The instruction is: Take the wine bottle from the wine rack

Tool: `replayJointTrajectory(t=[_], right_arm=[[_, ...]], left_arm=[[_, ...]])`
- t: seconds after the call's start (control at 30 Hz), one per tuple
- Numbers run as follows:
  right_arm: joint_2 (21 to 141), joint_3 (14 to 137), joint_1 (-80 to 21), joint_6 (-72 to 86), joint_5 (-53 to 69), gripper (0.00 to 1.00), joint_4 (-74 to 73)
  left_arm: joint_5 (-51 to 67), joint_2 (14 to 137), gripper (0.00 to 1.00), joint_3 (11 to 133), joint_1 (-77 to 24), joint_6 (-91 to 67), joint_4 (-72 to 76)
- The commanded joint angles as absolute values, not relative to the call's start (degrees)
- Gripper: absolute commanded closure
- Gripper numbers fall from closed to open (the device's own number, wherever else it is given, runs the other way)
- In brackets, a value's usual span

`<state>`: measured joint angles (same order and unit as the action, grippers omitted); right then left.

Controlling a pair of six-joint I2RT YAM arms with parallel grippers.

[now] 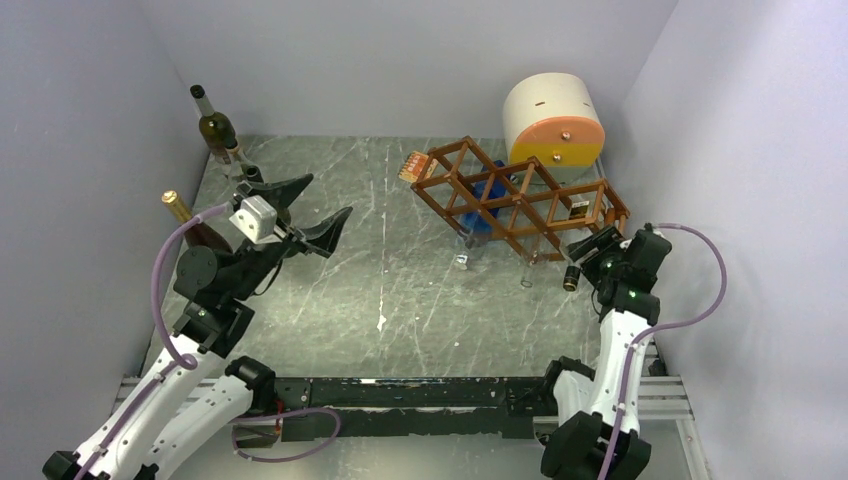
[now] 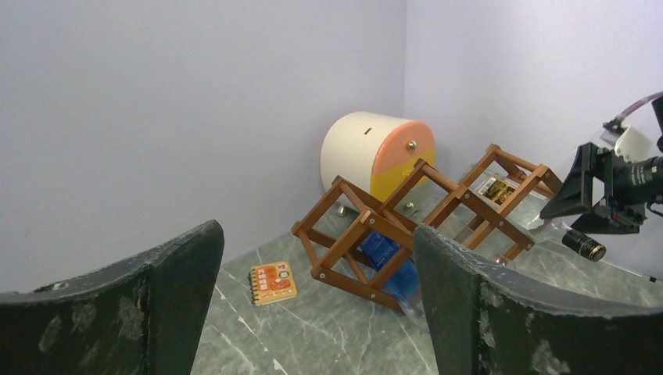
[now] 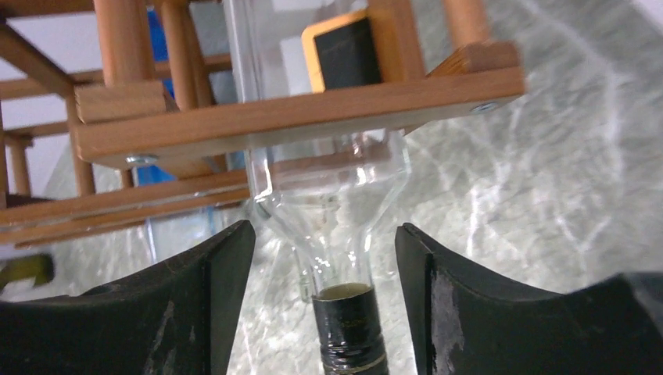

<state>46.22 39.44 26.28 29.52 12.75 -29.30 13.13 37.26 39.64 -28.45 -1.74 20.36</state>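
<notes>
The wine rack point(image 1: 517, 200), a reddish-brown lattice, lies tilted at the back right of the table. A clear wine bottle point(image 3: 332, 195) with a black cap point(image 3: 349, 328) pokes neck-first out of the rack's right end cell point(image 3: 297, 117). My right gripper point(image 3: 324, 228) straddles that neck, jaws open, with a gap on both sides of the glass. In the top view the same gripper point(image 1: 585, 258) sits just above the cap point(image 1: 572, 278). My left gripper point(image 1: 322, 198) hovers open and empty at the left, facing the rack point(image 2: 388, 220).
A blue bottle point(image 1: 487, 200) lies in a middle cell of the rack. Behind the rack sits a cream-and-orange cylinder point(image 1: 553, 120), with a small orange notebook point(image 1: 412, 165) by its left end. Four upright bottles point(image 1: 213, 125) point(image 1: 185, 215) stand along the left wall.
</notes>
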Motion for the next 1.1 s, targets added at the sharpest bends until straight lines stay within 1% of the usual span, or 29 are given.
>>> replayJointTrajectory(t=[0.0,0.07,0.17,0.23,0.4,0.47,0.5,0.57,0.6,0.7,0.77,0.87,0.93,1.0,1.03,1.07], right_arm=[[47.61,37.1,27.48,28.89,23.7,0.31,-25.22],[48.9,37.32,27.93,27.89,24.32,0.36,-26.01],[48.36,37.97,27.95,26.8,24.61,0.4,-27.07],[47.96,38.5,27.95,25.84,24.53,0.46,-28.48],[49.42,38.8,27.88,25.58,24.71,0.54,-30.98],[49.65,38.89,27.88,25.5,24.15,0.53,-30.78],[49.83,38.78,27.86,25.56,23.87,0.5,-30.72],[51.04,38.91,27.86,25.32,24.09,0.4,-31.18],[51.32,39.05,27.86,25.26,24.35,0.38,-31.4],[52.21,39.18,27.86,25.28,24.02,0.39,-31.86],[52.35,39.06,27.86,25.38,24.86,0.4,-31.73],[52.03,39.67,27.88,25.22,24.17,0.49,-32.79],[51.21,40.23,27.86,25.05,23.4,0.57,-33.78],[50.2,40.37,27.86,25.32,22.53,0.76,-34.7],[49.63,40.24,27.86,25.61,22.65,0.81,-34.8],[49.18,40.17,27.86,25.9,22.95,0.84,-34.96]], left_arm=[[11.04,37.08,0.06,38.61,-29.27,-0.85,22.73],[11.81,37.49,0.06,38.83,-29.42,-1.21,22.45],[12.89,37.82,0.06,38.72,-29.43,-1.57,22.86],[13.44,37.97,0.06,38.69,-29.44,-1.67,22.96],[14.45,37.54,0.06,38.14,-29.52,-1.67,23.73],[14.44,37.53,0.06,38.14,-29.53,-1.47,23.61],[14.27,37.53,0.06,38.21,-29.54,-1.41,23.42],[14.13,37.44,0.06,38.15,-29.82,-1.2,23.46],[14.07,37.42,0.06,38.14,-29.9,-1.11,23.34],[13.79,37.19,0.06,38.1,-30.26,-1.13,23.28],[13.29,36.82,0.05,37.7,-30.37,-1.56,23.72],[13.27,36.65,0.05,37.77,-30.43,-1.25,23.52],[13.14,36.65,0.05,37.81,-30.46,-1.23,23.42],[13.22,36.5,0.05,37.72,-30.47,-1.32,23.67],[13.3,36.49,0.05,37.64,-30.5,-1.39,23.79],[13.37,36.45,0.05,37.54,-30.56,-1.5,23.96]])
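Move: The clear, black-capped wine bottle's neck lies roughly 3 cm to the right hand's left and 3 cm below it, about level fore and aft. The wine rack's middle is some 14 cm left and 11 cm ahead, a few cm lower; the blue bottle is about 22 cm left and 10 cm ahead, some 8 cm lower. From the left hand, the neck is roughly 45 cm right, level fore and aft, and 27 cm lower. The right hand eases about 3 cm left and a little down, turning counter-clockwise, and pinches the clear bottle's neck. ##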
